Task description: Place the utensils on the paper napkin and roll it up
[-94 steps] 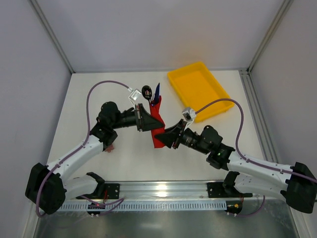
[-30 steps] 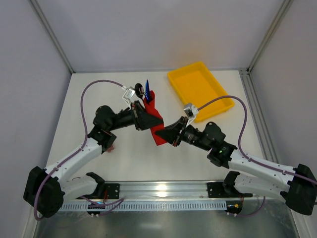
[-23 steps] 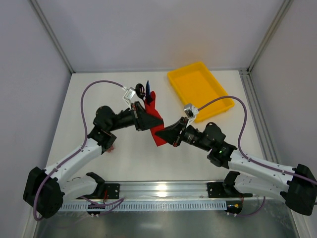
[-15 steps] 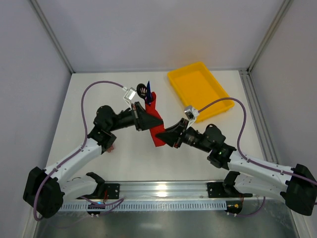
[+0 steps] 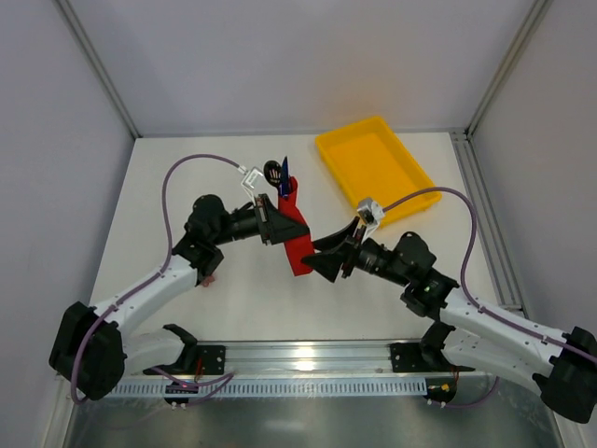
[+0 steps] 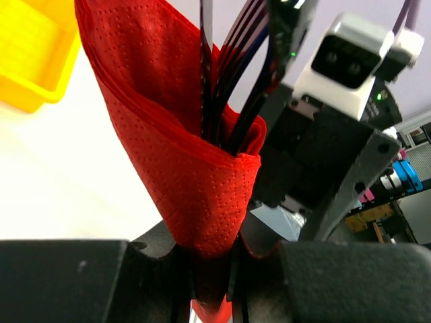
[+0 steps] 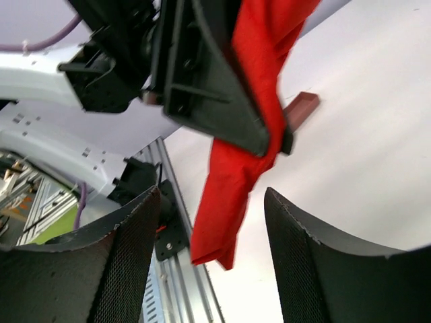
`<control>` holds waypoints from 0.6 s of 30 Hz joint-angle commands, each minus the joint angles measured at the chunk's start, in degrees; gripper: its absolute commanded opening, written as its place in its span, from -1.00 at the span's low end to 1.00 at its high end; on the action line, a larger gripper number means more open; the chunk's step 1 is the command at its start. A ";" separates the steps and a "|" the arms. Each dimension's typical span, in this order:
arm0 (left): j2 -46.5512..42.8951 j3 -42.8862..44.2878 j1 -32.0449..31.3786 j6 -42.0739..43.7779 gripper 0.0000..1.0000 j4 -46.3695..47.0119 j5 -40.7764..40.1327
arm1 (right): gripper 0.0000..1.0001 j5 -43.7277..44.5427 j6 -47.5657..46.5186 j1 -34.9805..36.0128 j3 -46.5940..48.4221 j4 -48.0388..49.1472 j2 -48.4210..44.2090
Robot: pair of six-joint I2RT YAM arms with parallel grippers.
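Note:
The paper napkin is a red roll wrapped around the utensils and held off the table. A black spoon head and a blue-purple tip stick out of its far end. My left gripper is shut on the roll's middle. In the left wrist view the napkin rises from between the jaws of my left gripper, with the utensils' handles inside it. My right gripper stands open just right of the lower end. In the right wrist view the napkin's loose tail hangs beyond my right gripper, touching neither finger.
A yellow tray sits at the back right of the table. A small brownish-red block lies by the left arm, also in the right wrist view as the block. The metal rail runs along the near edge.
My right gripper has opened, let go of the napkin's lower end and drawn back to the right. The left gripper keeps its hold and has shifted slightly.

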 commanded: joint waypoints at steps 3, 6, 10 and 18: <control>2.64 4.73 0.20 1.67 -0.99 1.32 -0.68 | 0.30 -8.00 1.81 -10.02 4.45 -3.38 1.72; 7.38 9.99 0.02 3.69 -1.00 -4.83 -1.74 | 0.30 -9.95 1.38 -13.39 4.45 -8.36 -0.55; 14.41 16.15 0.02 3.52 -0.99 -6.34 -4.37 | 0.29 9.23 3.30 -17.87 8.47 -26.28 -1.89; 34.00 31.54 0.11 -3.76 -0.99 -5.21 -9.99 | 0.30 25.48 16.05 -32.63 18.42 -44.52 11.99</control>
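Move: The left hand already grips the napkin roll with the utensils; the yellow tray's middle lies about 33 cm ahead of it, some 27 cm to its right and roughly 26 cm lower. The right hand, empty and open, has the held roll about 5 cm ahead and 4 cm to its left at nearly its own height, and the tray some 38 cm ahead, 24 cm to its right and 25 cm below. Left carries the roll some 14 cm forward-right towards the tray; open right swings forward-right clear, turning 50° clockwise. ##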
